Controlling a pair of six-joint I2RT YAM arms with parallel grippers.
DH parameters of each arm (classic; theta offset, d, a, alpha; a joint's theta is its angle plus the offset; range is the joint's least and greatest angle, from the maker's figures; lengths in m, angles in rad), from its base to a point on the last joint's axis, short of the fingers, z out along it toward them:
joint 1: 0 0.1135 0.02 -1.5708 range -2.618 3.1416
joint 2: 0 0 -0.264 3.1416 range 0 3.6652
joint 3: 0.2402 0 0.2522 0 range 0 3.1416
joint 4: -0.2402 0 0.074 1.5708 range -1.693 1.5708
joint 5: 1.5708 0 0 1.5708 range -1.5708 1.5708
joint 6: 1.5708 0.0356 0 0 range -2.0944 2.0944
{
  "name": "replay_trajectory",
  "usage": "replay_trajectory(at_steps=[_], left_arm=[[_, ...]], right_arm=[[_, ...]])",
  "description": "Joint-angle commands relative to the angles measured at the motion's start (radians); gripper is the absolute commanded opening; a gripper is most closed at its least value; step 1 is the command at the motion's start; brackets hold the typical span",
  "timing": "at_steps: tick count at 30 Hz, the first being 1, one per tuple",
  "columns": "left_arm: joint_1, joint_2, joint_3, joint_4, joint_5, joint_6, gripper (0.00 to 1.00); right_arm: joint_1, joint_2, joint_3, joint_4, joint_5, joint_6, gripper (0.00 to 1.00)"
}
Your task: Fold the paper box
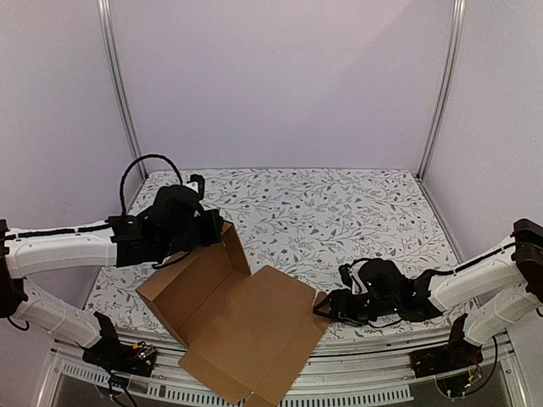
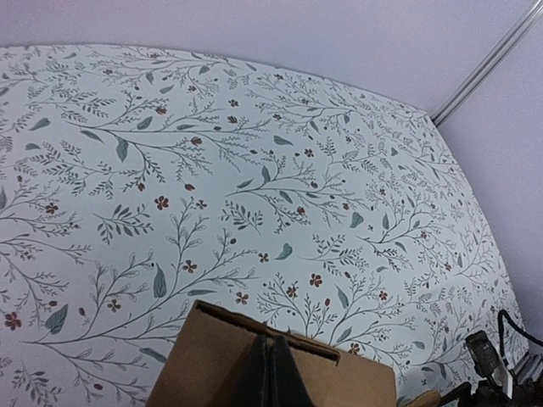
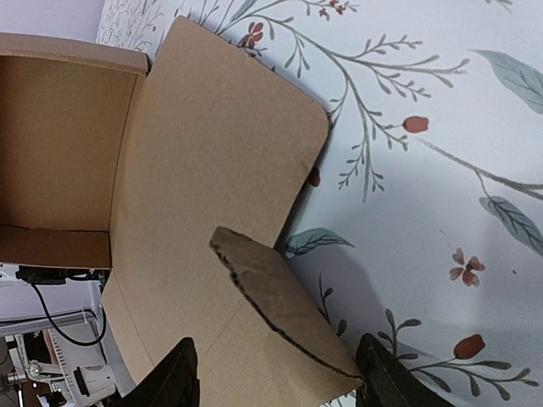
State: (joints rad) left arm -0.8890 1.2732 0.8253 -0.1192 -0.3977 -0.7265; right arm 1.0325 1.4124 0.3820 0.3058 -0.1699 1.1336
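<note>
The paper box [image 1: 246, 326] is a brown cardboard sheet, partly folded, lying at the table's front with its near corner over the edge. One wall [image 1: 231, 244] stands upright at its back left. My left gripper [image 1: 212, 227] is at that wall. In the left wrist view its dark fingers [image 2: 276, 373] are shut together against the near face of the cardboard [image 2: 204, 365], with nothing between them. My right gripper [image 1: 325, 307] is low at the box's right edge. It is open [image 3: 280, 377], with a small raised tab [image 3: 280, 297] between the fingers, and the right fingertip [image 3: 380, 373] touches the tab's corner.
A floral cloth [image 1: 339, 212] covers the table. Pale walls and two metal posts [image 1: 119, 85] close in the back and sides. The table's front rail [image 1: 373, 394] runs just under the box. A black cable [image 1: 140, 165] loops above my left arm.
</note>
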Motion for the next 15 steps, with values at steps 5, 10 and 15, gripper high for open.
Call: replay_trajectory(at_steps=[5,10,15], left_arm=[[0.045,-0.052,-0.121,-0.155,0.006,-0.009,0.0],[0.058,-0.101,-0.164,-0.164,-0.007,-0.014,0.0],[0.067,-0.134,-0.199,-0.172,-0.014,-0.029,0.0]], right_arm=[[0.02,0.078,-0.037,0.161,-0.011,0.035,0.56],[0.026,0.106,-0.042,0.239,-0.022,0.039,0.45],[0.03,0.108,-0.043,0.284,-0.027,0.033,0.31]])
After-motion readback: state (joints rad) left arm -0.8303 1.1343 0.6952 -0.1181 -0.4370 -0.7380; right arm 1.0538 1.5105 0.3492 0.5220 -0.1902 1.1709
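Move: The small side flap is right at the right hand's open fingers, about 1 cm ahead and 2 cm to the left at the same height. The lid panel's middle lies some 13 cm left and 7 cm back of that hand, and the raised tray about 27 cm left and 4 cm ahead. From the left hand, already pinching the tray's upper wall edge, the flap lies roughly 24 cm right, 13 cm back and 15 cm lower. Around the small side flap the right fingers close from a bit under two thirds to about one third open, while that hand eases some 1.5 cm left, in over the flap. The left hand keeps its pinch on the tray's wall edge and draws it about 5 cm left, picking up speed, and turns slightly counter-clockwise. ##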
